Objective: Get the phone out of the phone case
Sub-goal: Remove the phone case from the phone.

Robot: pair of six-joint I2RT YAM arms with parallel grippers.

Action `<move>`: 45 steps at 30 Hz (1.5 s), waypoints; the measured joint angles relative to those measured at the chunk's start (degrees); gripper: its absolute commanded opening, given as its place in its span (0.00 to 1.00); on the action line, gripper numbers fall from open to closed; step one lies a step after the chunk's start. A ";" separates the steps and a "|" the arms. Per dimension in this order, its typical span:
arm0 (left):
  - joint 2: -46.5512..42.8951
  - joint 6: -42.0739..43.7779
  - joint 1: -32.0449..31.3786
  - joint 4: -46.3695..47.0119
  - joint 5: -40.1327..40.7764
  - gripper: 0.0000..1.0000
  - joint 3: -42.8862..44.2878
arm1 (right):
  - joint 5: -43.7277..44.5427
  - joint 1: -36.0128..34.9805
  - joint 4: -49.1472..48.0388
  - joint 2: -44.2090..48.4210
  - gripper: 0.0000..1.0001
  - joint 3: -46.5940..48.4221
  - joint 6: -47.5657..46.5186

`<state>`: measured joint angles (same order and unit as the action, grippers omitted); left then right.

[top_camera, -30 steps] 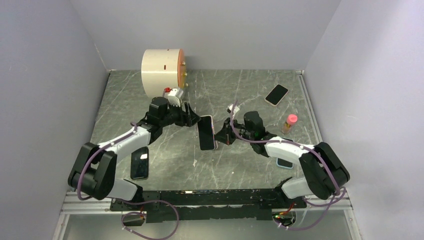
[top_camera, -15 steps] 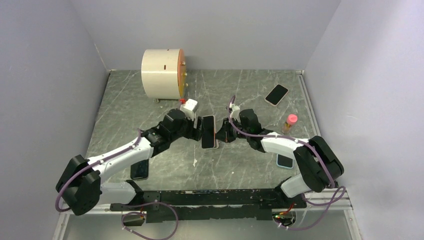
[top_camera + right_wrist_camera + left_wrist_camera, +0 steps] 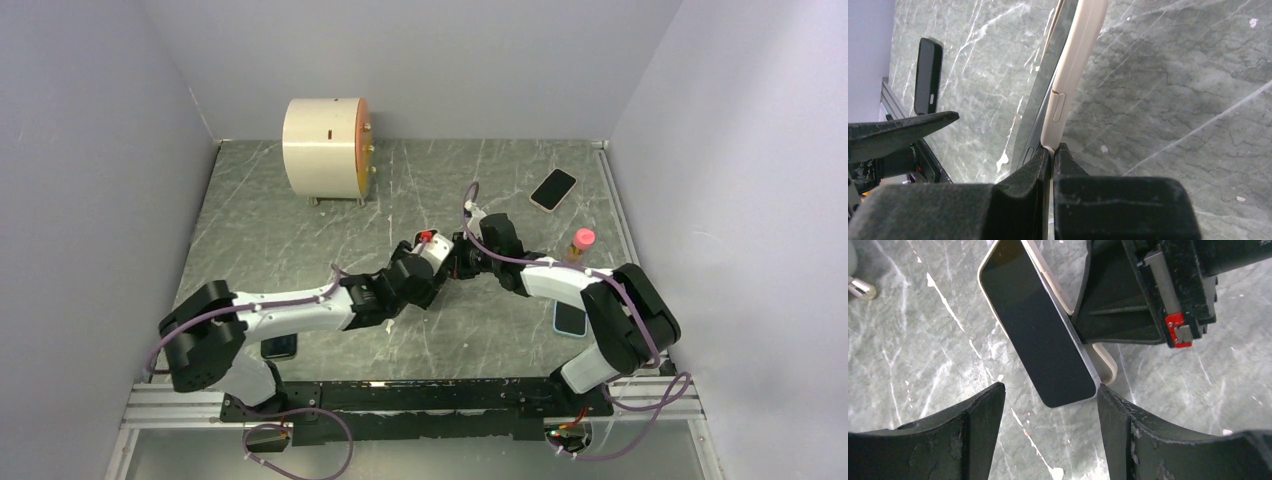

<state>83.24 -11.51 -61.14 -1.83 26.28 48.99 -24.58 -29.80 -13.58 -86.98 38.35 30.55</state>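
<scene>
In the left wrist view the phone (image 3: 1035,325), dark screen up, is part way out of its cream phone case (image 3: 1105,365), which peels away along one long side. My left gripper (image 3: 1049,390) is open, its fingertips on either side of the phone's near end, and one tip is almost at the corner. My right gripper (image 3: 1053,150) is shut on the edge of the phone case (image 3: 1075,65), with the phone's dark side (image 3: 1040,115) beside it. In the top view the left wrist (image 3: 428,262) covers the phone, and the right gripper (image 3: 462,262) meets it at mid table.
A white drum (image 3: 325,148) stands at the back left. A spare phone (image 3: 553,189) lies at the back right, with a pink-capped bottle (image 3: 578,247) near it. A blue-cased phone (image 3: 570,318) lies by the right arm. A dark phone (image 3: 280,346) lies under the left arm.
My left arm has swung right and back, from beside the held phone to its near end, and now covers it in the top view. The right gripper has stayed shut on the case.
</scene>
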 measured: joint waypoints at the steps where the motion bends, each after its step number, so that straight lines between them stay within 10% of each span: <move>1: 1.25 0.37 -0.72 -0.02 1.42 0.71 0.68 | 0.02 0.00 0.22 -0.11 0.00 0.11 0.17; 31: 16.63 4.83 -5.31 3.87 17.97 0.48 5.88 | -1.97 0.63 0.17 -2.21 0.00 1.16 3.17; 45: 20.09 4.90 -5.38 4.13 21.88 0.03 7.48 | -0.79 1.11 0.28 -2.60 0.00 1.16 6.10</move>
<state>103.33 -6.61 -66.52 2.31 48.16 56.47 -25.36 -28.69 -13.30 -89.58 39.51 36.64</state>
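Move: The phone, still askew in its case, has its middle about 6 cm ahead of the left hand, 1 cm to its right and 4 cm below. The case's middle is roughly 2 cm beyond the right hand and 2 cm to its left, level with it; the phone's middle is about 3 cm left of that hand and 2 cm ahead. The right fingertips sit about 4 cm ahead of the left hand, 4 cm to its right and 4 cm lower. The left fingers close on the phone's thin body near its near end and pinch it, while the right fingers keep their pinch on the side wall of the case. To get there the left hand sinks about 5 cm and reaches some 3 cm forward, its left side rolling up nearly 20 degrees. The right hand stays practically in place, with only a slight turn. ##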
